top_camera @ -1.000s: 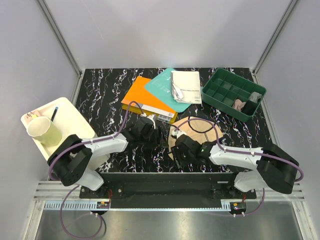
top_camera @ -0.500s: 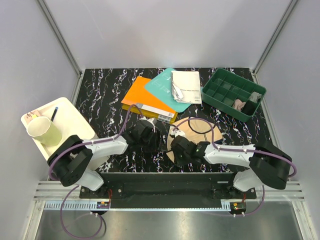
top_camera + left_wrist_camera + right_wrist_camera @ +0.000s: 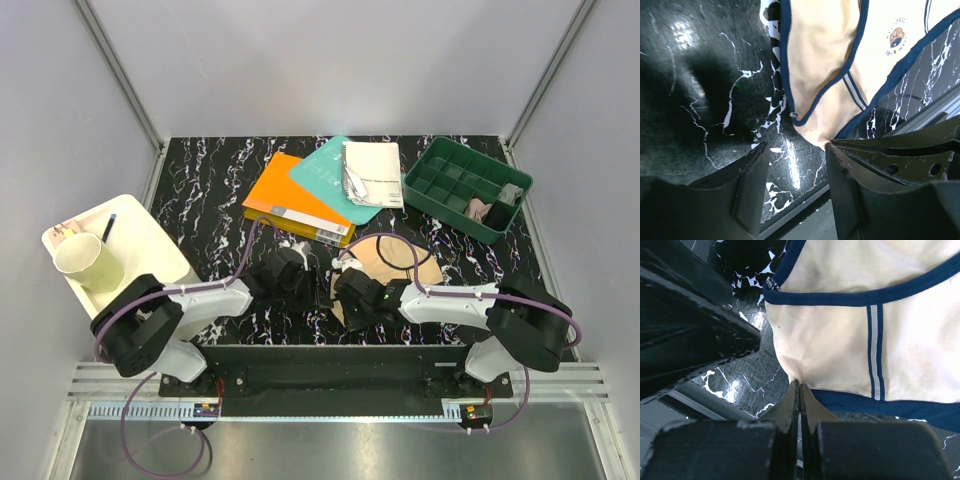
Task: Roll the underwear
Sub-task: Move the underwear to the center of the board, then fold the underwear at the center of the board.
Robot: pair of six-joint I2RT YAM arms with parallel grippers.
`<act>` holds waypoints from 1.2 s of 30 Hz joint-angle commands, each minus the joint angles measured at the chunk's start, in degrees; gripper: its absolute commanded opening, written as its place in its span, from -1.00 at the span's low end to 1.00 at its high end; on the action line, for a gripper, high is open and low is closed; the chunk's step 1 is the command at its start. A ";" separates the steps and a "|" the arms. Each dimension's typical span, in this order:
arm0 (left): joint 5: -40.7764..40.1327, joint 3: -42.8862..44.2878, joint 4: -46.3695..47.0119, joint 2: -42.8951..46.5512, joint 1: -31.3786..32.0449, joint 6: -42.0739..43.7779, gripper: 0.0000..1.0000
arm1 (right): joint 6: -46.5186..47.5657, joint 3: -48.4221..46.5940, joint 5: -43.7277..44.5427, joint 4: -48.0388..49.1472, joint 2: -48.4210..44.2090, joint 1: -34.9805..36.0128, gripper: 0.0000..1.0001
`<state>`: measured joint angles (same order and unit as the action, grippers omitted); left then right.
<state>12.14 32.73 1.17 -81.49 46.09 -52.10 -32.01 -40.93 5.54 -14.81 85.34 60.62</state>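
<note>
The beige underwear with dark navy edging lies flat near the table's front edge, partly under my right arm. My right gripper is shut on a pinch of its near hem; in the top view the right gripper sits at the fabric's left end. My left gripper is open just left of it, low over the marble. Its right finger touches the lower tip of the underwear, and only bare marble shows between the jaws. In the top view the left gripper is beside the right one. No grey underwear shows.
An orange book, a teal book and a spiral notebook lie at the back. A green divided tray stands back right. A white tray with a paper cup is at the left. The table's front edge is close under the left fingers.
My right gripper has slid left and shut on the underwear's hem. The left gripper's jaws have narrowed and it has drawn slightly nearer the front edge.
</note>
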 commanded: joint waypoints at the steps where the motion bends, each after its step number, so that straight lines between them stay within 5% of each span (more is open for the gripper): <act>1: 2.36 0.14 6.03 -1.73 0.32 -1.34 -0.02 | 1.16 -0.29 -0.09 -1.36 2.02 0.73 -0.99; 16: 0.52 2.25 7.80 -8.15 0.32 -0.90 -0.45 | 1.34 -0.64 -1.76 -0.57 0.18 0.64 -1.00; 24: -0.98 3.22 8.50 -9.12 0.32 -0.02 -1.00 | 1.34 -1.26 -2.90 -0.13 -0.53 0.64 -1.00; 36: -7.39 2.25 -3.71 5.02 0.32 2.87 -1.00 | -0.42 -5.39 -9.49 4.96 -1.41 0.64 -1.00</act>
<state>9.67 34.48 1.93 -82.98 46.41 -51.55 -31.66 -42.78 -0.34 -13.56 85.32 60.66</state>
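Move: The left hand, half open, is going for the underwear's left trim corner, about 1 cm ahead, 2 cm right and 2 cm below. The underwear's middle lies some 15 cm to its right and 5 cm ahead; the folder stack is roughly 27 cm ahead and 6 cm left. The right hand, already pinching the near tip, has that trim corner about 4 cm ahead and 4 cm to its left, with the underwear's middle roughly 10 cm ahead and 9 cm right. While the right hand stays low and keeps its closed grip on the underwear's near tip, the left hand goes about 2 cm right and 2 cm down, edging forward, and shuts its half-open fingers to pinch the left trim corner. Then both hands start to lift and shift left together with the cloth between them, each by about 2 cm, the left hand mostly up and the right hand mostly left with a slight rise. ##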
